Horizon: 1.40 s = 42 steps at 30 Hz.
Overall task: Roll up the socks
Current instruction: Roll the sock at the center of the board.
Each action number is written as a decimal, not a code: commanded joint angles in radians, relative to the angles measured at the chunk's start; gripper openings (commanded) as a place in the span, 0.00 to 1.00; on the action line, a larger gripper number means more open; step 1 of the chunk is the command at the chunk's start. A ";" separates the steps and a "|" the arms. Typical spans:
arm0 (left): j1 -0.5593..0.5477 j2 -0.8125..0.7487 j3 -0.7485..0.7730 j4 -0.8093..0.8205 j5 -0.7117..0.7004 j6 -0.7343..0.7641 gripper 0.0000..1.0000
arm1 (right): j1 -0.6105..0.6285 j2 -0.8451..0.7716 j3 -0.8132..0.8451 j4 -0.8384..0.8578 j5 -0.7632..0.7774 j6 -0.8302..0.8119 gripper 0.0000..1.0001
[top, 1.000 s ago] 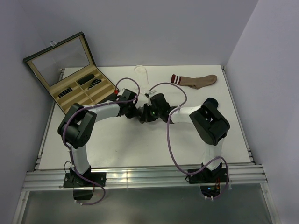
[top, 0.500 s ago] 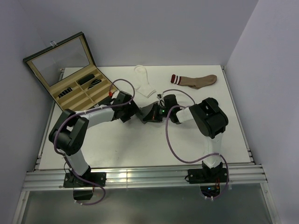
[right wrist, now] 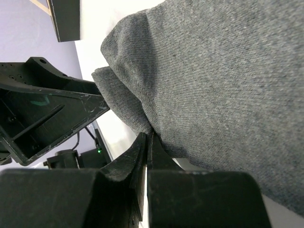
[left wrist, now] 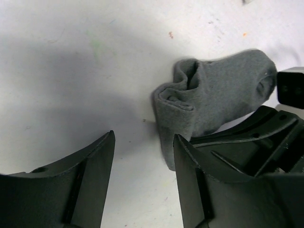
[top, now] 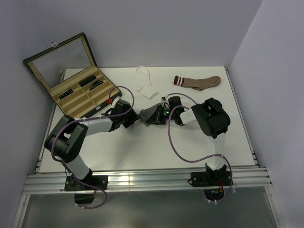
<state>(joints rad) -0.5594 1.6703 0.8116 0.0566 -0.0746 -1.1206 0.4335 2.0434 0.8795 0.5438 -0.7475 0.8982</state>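
Note:
A dark grey sock [top: 149, 114] lies partly rolled mid-table between my two grippers. In the left wrist view the dark grey sock [left wrist: 213, 97] shows a curled end facing my left gripper [left wrist: 142, 156], which is open with only bare table between its fingers. My left gripper [top: 137, 116] sits just left of the sock. My right gripper [top: 159, 114] is at the sock's right end. Its fingers [right wrist: 142, 147] are shut, with their tips buried in a fold of the dark grey sock [right wrist: 228, 71]. A white sock [top: 147, 86] lies flat behind them.
A brown sock with striped cuff [top: 197, 81] lies at the back right. An open display box [top: 71, 76] with compartments stands at the back left corner. My left gripper's housing [right wrist: 42, 109] shows close beside the sock in the right wrist view.
My left gripper has opened and let go of the grey sock. The right gripper has turned. The grey and white socks are now uncovered.

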 commanded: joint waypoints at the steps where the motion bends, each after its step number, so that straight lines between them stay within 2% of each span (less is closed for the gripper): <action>1: 0.001 0.005 -0.012 0.110 0.022 0.016 0.57 | -0.007 0.054 -0.007 -0.105 0.033 -0.022 0.00; 10: 0.000 0.072 -0.011 0.207 0.055 0.021 0.56 | -0.007 0.061 0.007 -0.122 0.034 -0.028 0.01; 19: 0.000 0.126 0.012 0.164 0.042 0.027 0.40 | -0.009 0.063 0.018 -0.137 0.033 -0.036 0.02; 22: -0.002 0.144 0.024 0.144 0.035 0.031 0.35 | -0.009 0.058 0.024 -0.157 0.042 -0.053 0.05; 25: -0.007 0.169 0.041 0.115 0.022 0.033 0.27 | -0.007 0.041 0.033 -0.202 0.059 -0.083 0.08; 28: -0.017 0.192 0.072 0.063 -0.004 0.041 0.19 | -0.004 0.014 0.045 -0.254 0.086 -0.123 0.15; 29: -0.019 0.201 0.084 0.052 -0.010 0.047 0.12 | -0.003 0.003 0.049 -0.268 0.095 -0.136 0.22; 32: -0.030 0.210 0.109 0.009 -0.022 0.053 0.00 | 0.011 -0.038 0.067 -0.346 0.146 -0.199 0.35; 35: -0.036 0.209 0.132 -0.030 -0.039 0.067 0.00 | 0.039 -0.100 0.091 -0.427 0.220 -0.271 0.45; 38: -0.043 0.206 0.158 -0.081 -0.054 0.082 0.00 | 0.079 -0.176 0.110 -0.501 0.316 -0.350 0.50; 42: -0.056 0.197 0.175 -0.109 -0.070 0.090 0.00 | 0.131 -0.282 0.112 -0.564 0.491 -0.430 0.51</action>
<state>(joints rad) -0.6029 1.8454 0.9760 0.0784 -0.0956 -1.0748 0.5278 1.8584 0.9771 0.1101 -0.4541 0.5888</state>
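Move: From the left hand, its fingers open, the gray sock's rolled end lies roughly 3 cm ahead, 4 cm to the right and 2 cm below. From the right hand, shut on the near edge of that roll, its middle is about 2 cm ahead and 2 cm left, nearly level. The white sock lies about 18 cm ahead of the left hand and 5 cm right; the open box's middle, some 13 cm ahead and 22 cm left. Reaching about 5 cm to the right and forward and sinking a centimetre, the left hand goes to the gray sock's rolled end, closing from half open to shut and pinching its edge. The right hand keeps its pinch in place meanwhile, then opens to about half as the left shuts, lets go, and lifts some 1.5 cm while its fingers tip about 20 degrees more downward. ##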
